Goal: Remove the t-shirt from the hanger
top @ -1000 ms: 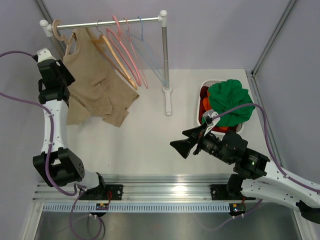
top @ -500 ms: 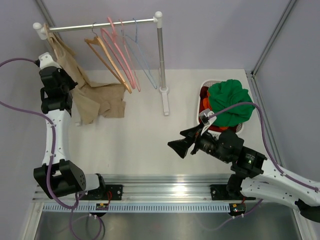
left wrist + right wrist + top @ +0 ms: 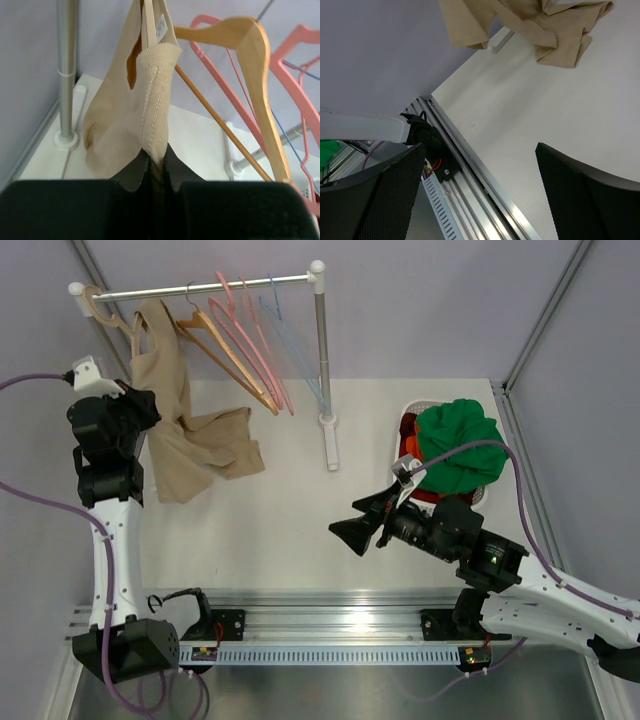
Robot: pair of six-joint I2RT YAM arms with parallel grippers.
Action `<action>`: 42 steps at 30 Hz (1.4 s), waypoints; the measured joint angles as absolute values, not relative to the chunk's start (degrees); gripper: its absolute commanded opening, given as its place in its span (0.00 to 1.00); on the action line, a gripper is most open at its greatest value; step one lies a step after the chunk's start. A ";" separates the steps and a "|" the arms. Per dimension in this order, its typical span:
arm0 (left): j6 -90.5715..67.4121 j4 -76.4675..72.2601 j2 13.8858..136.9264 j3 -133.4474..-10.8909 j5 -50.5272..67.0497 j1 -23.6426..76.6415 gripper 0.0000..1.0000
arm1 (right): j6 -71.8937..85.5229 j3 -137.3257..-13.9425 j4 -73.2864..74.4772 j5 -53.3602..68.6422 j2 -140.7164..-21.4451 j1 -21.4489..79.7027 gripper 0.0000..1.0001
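The beige t-shirt (image 3: 180,430) hangs from the far left end of the rail and drapes down onto the table. The pale wooden hanger (image 3: 110,316) shows only its hook and one arm at the rail; the rest is inside the shirt. My left gripper (image 3: 140,405) is shut on a stitched edge of the t-shirt (image 3: 135,100), with the fabric pinched between the fingertips (image 3: 172,167). My right gripper (image 3: 358,520) is open and empty, high over the table's middle. The t-shirt's lower folds (image 3: 535,22) show far ahead of my right gripper (image 3: 480,195).
An orange-brown wooden hanger (image 3: 225,345), pink hangers (image 3: 255,340) and a blue wire hanger (image 3: 295,335) hang on the rail (image 3: 220,283). The rack's post (image 3: 322,350) stands mid-table. A white basket (image 3: 404,425) holds a green garment (image 3: 455,445) and red cloth at right.
My left gripper has pulled nearer and slightly right with the shirt edge in it. The rack rocked left. The shirt now stretches from rail to gripper. The right arm edged left.
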State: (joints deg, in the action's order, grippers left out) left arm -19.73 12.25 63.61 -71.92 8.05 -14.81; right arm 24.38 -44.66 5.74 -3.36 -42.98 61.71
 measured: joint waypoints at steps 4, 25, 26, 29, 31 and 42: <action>-20.69 9.80 56.40 -63.72 9.17 -14.02 0.00 | 24.29 -45.80 5.54 -3.31 -44.03 61.71 0.98; -27.46 14.22 21.76 -38.41 16.43 -8.64 0.00 | 31.88 -56.10 -1.83 -7.77 -56.25 61.71 0.84; -27.73 15.35 20.29 -37.93 17.08 -7.05 0.00 | 33.23 -57.93 -2.48 -7.90 -58.48 61.71 0.82; -28.58 18.63 17.34 -37.74 18.68 -3.05 0.00 | 35.97 -62.94 -5.58 -7.99 -65.93 62.00 0.79; -29.17 20.53 15.38 -37.65 19.57 -1.06 0.00 | 37.36 -65.87 -7.51 -8.08 -71.16 62.70 0.78; -31.83 23.11 12.60 -37.63 21.58 5.39 0.00 | 40.66 -74.41 -12.23 -10.94 -89.03 69.17 0.70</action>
State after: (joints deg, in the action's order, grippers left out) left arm -31.83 23.11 12.60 -37.63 21.58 5.39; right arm 40.66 -74.41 -12.23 -10.94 -89.03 69.17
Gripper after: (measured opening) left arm 0.090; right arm 0.709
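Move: The left hand holds the t-shirt by its near shoulder, the hanger still inside. The right gripper, where the shirt is headed, is about 24 cm back, 39 cm to the right and 11 cm lower. From the left hand, the shirt hanger's hook lies some 18 cm ahead, 5 cm left and 13 cm up; the wooden hanger is about 8 cm ahead, 14 cm right and 5 cm up. For the empty right hand, the held shoulder is roughly 24 cm ahead, 39 cm left and 11 cm up. Keeping its pinch on the shirt's shoulder, the left hand pulls back about 20 cm and sweeps right and down, away from the rail, turning some 30 degrees clockwise. The right hand starts slowly, rises a little forward, then reaches some 20 cm left and sinks back partway towards the held shoulder, tipping slightly down, its wide-open fingers narrowing around the cloth without pinching. ##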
